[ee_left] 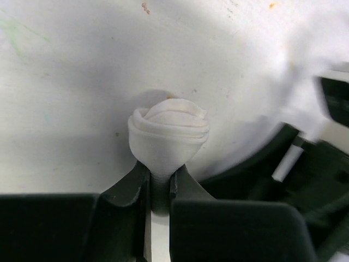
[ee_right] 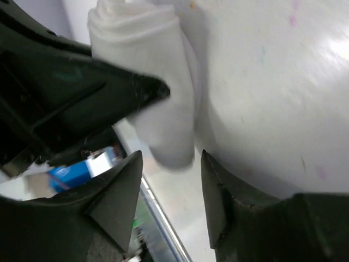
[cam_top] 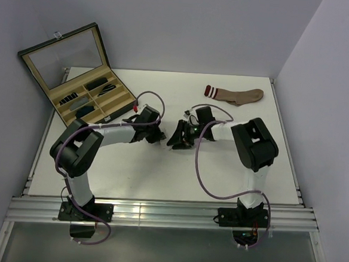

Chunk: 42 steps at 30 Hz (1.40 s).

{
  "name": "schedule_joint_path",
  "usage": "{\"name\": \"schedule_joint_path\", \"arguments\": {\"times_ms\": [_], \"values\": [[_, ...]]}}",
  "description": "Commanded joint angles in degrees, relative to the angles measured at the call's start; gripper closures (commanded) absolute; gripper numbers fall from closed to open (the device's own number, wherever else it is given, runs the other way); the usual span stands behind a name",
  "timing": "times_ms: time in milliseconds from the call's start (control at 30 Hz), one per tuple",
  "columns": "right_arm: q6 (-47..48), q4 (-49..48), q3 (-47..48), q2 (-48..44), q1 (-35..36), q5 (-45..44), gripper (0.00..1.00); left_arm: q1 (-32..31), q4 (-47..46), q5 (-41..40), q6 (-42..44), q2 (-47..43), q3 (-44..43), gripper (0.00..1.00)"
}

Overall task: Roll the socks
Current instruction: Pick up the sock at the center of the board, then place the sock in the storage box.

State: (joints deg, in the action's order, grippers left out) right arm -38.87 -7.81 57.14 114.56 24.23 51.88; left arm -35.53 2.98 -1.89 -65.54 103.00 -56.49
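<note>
A white sock (ee_left: pixel 169 134) rolled into a compact roll hangs just above the table, and my left gripper (ee_left: pixel 160 172) is shut on its narrow lower end. In the right wrist view the same white sock (ee_right: pixel 158 82) points down toward my right gripper (ee_right: pixel 172 155), which is open, with the sock's tip just ahead of the fingertips and nothing between them. In the top view the left gripper (cam_top: pixel 160 136) and the right gripper (cam_top: pixel 177 137) meet at the table's middle, hiding the roll. A brown sock (cam_top: pixel 237 94) with a red and white striped cuff lies flat at the back right.
An open display case (cam_top: pixel 87 98) with a raised glass lid and several compartments holding dark items stands at the back left. The table's metal front rail (cam_top: pixel 157 214) runs along the near edge by the arm bases.
</note>
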Motion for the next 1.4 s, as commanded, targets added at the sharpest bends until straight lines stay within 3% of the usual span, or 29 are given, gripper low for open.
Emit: {"name": "schedule_joint_path", "arguments": {"times_ms": [0, 167, 500, 600, 667, 800, 933, 1000, 1167, 1367], "values": [[6.70, 7.36, -2.03, -9.94, -0.58, -9.77, 0.43, 0.55, 10.09, -5.84, 7.87, 0.19, -3.78, 1.00], [12.57, 16.22, -3.71, -21.12, -1.11, -19.41, 0.32, 3.62, 13.89, -9.80, 19.12, -2.36, -10.38, 1.00], [21.73, 27.67, -4.15, -50.73, -1.29, -45.78, 0.26, 12.76, 10.29, -4.61, 48.02, -9.04, -18.65, 1.00], [22.26, 28.82, -4.06, -58.21, -1.29, -51.78, 0.21, 16.27, 8.89, -3.13, 57.94, -10.53, -20.59, 1.00], [22.00, 29.52, -3.88, -62.42, -1.29, -54.77, 0.13, 17.68, 6.09, -2.33, 61.04, -11.24, -20.42, 1.00], [22.44, 30.57, -3.88, -66.91, -1.38, -63.28, 0.01, 20.32, 1.95, -4.60, 73.31, -11.24, -19.98, 1.00], [22.44, 30.05, -5.64, -68.77, -1.38, -66.02, 0.00, 21.81, -7.53, -4.00, 82.91, -11.68, -15.50, 1.00], [22.52, 29.17, -6.52, -68.77, -1.38, -66.38, 0.00, 23.74, -12.89, -2.60, 84.95, -11.07, -13.39, 1.00], [23.49, 30.66, -4.85, -64.47, -1.38, -68.31, 0.00, 27.26, -14.32, 1.36, 88.65, -6.33, -15.84, 1.00], [24.19, 32.25, -2.57, -59.11, -1.38, -68.14, 0.00, 30.78, -15.64, 12.77, 90.32, -3.07, -15.59, 1.00]]}}
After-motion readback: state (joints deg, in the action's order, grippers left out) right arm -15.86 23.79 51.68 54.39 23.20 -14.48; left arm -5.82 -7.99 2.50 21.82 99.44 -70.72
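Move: The rolled white sock is already pinched in the left fingers. The empty compartment in the box's far right part lies about 19 cm ahead and 24 cm left of them, at much the same height, with a black bundle some 3 cm left of that and 3 cm farther out. From the right hand, the striped brown sock is roughly 25 cm ahead, 27 cm right and 3 cm below; the white sock sits about 4 cm left, level ahead. Keeping its pinch on the white sock, the left hand carries it about 24 cm left and 18 cm forward to the box, up some 18 cm, then starts sinking, while the wrist rolls and levels its fingers forward. The already parted right fingers come clear of the sock and open fully as that hand rises about 25 cm and goes 20 cm right, swinging from pointing left to forward, then dips about 5 cm. ##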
